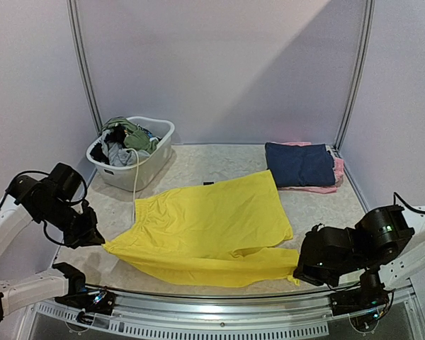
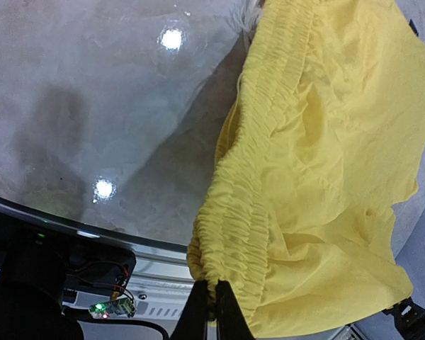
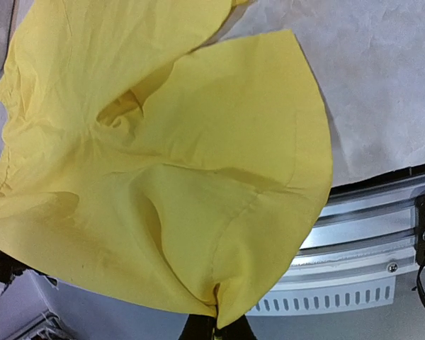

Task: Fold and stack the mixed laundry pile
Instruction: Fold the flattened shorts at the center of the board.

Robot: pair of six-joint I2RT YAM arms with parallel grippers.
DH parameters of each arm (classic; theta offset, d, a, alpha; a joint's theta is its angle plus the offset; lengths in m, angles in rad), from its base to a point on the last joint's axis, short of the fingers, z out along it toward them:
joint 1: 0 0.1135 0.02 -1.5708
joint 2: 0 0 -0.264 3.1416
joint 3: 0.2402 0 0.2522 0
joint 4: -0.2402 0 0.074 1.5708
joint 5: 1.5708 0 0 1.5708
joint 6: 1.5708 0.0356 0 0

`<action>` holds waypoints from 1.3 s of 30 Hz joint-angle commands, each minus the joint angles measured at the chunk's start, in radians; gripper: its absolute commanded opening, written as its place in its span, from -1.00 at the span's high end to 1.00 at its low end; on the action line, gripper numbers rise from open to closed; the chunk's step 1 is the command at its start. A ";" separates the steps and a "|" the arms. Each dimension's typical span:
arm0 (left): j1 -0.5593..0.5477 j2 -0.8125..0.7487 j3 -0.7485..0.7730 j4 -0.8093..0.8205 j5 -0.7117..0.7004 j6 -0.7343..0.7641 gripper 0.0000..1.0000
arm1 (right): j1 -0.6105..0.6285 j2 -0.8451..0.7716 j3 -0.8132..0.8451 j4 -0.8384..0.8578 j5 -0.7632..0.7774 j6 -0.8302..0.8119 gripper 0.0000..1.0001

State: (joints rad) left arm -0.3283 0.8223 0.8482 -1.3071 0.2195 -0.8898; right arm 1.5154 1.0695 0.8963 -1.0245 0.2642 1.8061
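Bright yellow shorts [image 1: 205,230] lie spread across the front of the table, folded over along the near edge. My left gripper [image 1: 98,239] is shut on the gathered elastic waistband [image 2: 230,234] at the shorts' left corner; the left wrist view has its jaws [image 2: 214,301] pinched on that band. My right gripper [image 1: 299,273] is shut on the hem corner [image 3: 227,301] at the right, lifted slightly off the table. A white drawstring [image 1: 134,191] trails from the waistband toward the tub. The rest of the mixed laundry pile [image 1: 124,142], with green, grey and black pieces, fills the white tub.
The white plastic tub [image 1: 150,164] stands at the back left. At the back right, a folded navy garment [image 1: 299,163] rests on a folded pink one [image 1: 334,177]. A metal rail [image 1: 219,308] runs along the table's near edge. Walls enclose three sides.
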 commanded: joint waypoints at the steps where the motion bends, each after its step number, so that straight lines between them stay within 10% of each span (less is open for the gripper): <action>1: -0.010 0.041 0.026 -0.016 -0.028 -0.022 1.00 | -0.074 -0.014 0.054 -0.144 0.125 -0.040 1.00; 39: 0.010 0.467 0.423 0.132 -0.076 -0.006 1.00 | -0.723 0.333 0.484 -0.095 -0.066 -0.867 1.00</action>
State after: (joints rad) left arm -0.3286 1.2476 1.2274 -1.1980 0.1776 -0.9237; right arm 0.8265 1.3533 1.3106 -1.0969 0.2203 1.0454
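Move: The left hand, closed on the near waistband corner, has the far waistband corner about 21 cm ahead and 1 cm to its right, 12 cm below; the laundry basket stands straight ahead, about 33 cm out. The right hand, closed on the near leg's hem, has the far leg's outer hem corner some 38 cm ahead, 2 cm left and 12 cm below; the folded stack lies about 39 cm ahead of it and 10 cm right. Forward and upward together, both hands carry the near edge of the shorts towards the far edge, each keeping its pinch. The right goes faster, about 18 cm out and 6 cm up, its wrist tilting some 15 degrees; the left covers about 11 cm out and 5 cm up, easing slightly right, its attitude nearly unchanged. ##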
